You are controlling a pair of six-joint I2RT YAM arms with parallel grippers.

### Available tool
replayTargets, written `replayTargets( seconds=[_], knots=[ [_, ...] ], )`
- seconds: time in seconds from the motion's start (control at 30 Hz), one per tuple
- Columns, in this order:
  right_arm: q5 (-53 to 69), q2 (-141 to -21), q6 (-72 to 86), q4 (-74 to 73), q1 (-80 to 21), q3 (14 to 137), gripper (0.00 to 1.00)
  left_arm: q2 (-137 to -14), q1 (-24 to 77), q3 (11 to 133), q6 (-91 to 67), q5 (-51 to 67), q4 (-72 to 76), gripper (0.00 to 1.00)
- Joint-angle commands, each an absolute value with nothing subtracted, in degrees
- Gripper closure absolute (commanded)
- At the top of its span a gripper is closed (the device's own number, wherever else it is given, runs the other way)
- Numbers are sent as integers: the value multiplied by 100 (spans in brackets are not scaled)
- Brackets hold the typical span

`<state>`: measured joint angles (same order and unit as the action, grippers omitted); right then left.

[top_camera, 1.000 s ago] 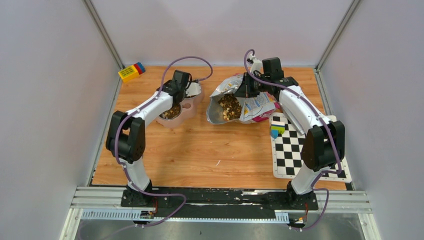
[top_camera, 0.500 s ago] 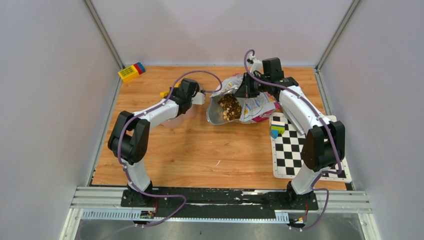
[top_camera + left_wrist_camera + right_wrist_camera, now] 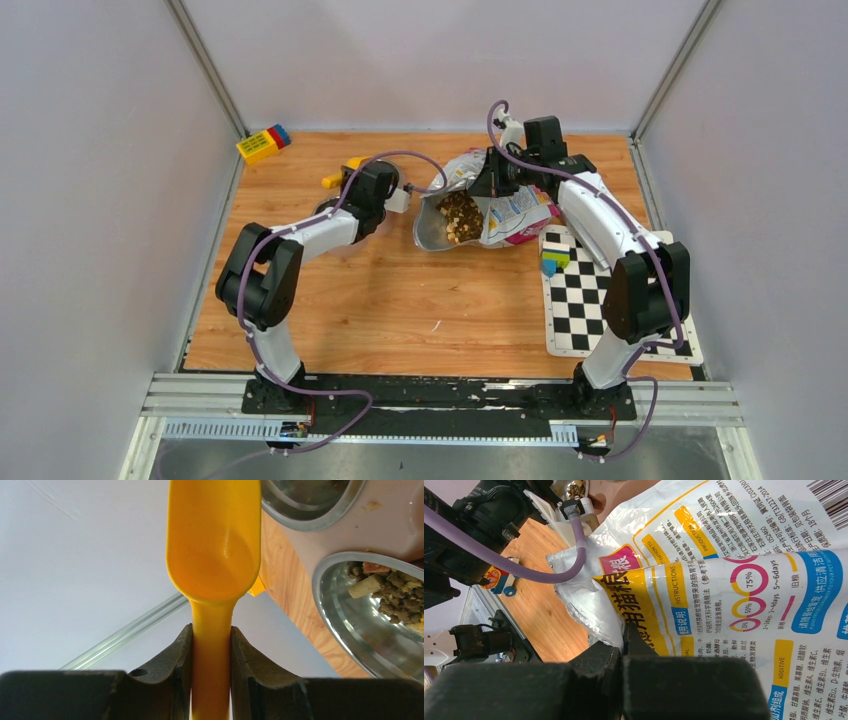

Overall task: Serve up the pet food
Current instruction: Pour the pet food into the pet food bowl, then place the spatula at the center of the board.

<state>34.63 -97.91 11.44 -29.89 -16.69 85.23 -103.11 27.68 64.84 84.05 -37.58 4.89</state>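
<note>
The pet food bag (image 3: 505,208) lies open at the back centre, with brown pet food (image 3: 460,215) showing in its silver mouth. My right gripper (image 3: 492,180) is shut on the bag's upper edge; in the right wrist view the bag (image 3: 734,580) is pinched between the jaws of the right gripper (image 3: 624,645). My left gripper (image 3: 362,180) is shut on the handle of a yellow scoop (image 3: 215,540), which is empty. Beside the scoop is the pink double bowl (image 3: 385,525). One steel cup holds pet food (image 3: 397,587).
A yellow, red and blue block toy (image 3: 262,143) sits at the back left corner. A checkerboard mat (image 3: 600,310) lies at the right with small coloured blocks (image 3: 553,258) on it. Grey walls enclose the table on three sides.
My left arm has shifted slightly over the bowl, and its wrist has turned so the scoop points back left. The right arm and the bag have stayed still.
</note>
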Motion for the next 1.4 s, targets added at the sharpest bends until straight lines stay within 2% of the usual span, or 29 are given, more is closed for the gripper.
replayTargets(
  seconds=[0.0,0.27,0.43,0.6,0.97,1.37],
  knots=[
    [3823,-9369,1257,-2813,-1661,8620,100,-10008,2854,6584,8676,-3811,600,100],
    [3855,-9341,1272,-2813,-1653,8606,100,-9742,2364,7755,5775,-3007,-1686,100],
    [3875,-9325,1292,-2797,-1654,8596,100,-9360,1629,7879,4667,-2144,-2200,100],
    [3880,-9317,1310,-2780,-1656,8583,100,-9128,896,7889,3540,-801,-2549,100],
    [3894,-9293,1317,-2754,-1655,8550,100,-9280,-629,7309,2469,199,-2314,100],
    [3920,-9394,1354,-2750,-1669,8563,100,-9337,-1306,6344,2276,554,-1802,100]
  ],
)
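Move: The left hand, holding the empty scoop above the bowls, is bound for the bare table left of them, about 19 cm to its left, 9 cm back and 14 cm down. The near pet food bowl lies some 5 cm left and 8 cm back, the far bowl about 5 cm right and 2 cm ahead, both roughly 12 cm below; the toy block is 23 cm left, 10 cm ahead. From the right hand, that bare spot is about 45 cm left and 3 cm back. Keeping its pinch on the scoop's handle, the left hand lifts a few centimetres off the bowls, swings about 18 cm left, then sinks some 10 cm while drawing back about 8 cm towards the bare table. The wrist rolls its left side down by around 70 degrees and swings counter-clockwise, until the fingers point steeply down. The right hand stays still, still pinching the food bag's edge. ##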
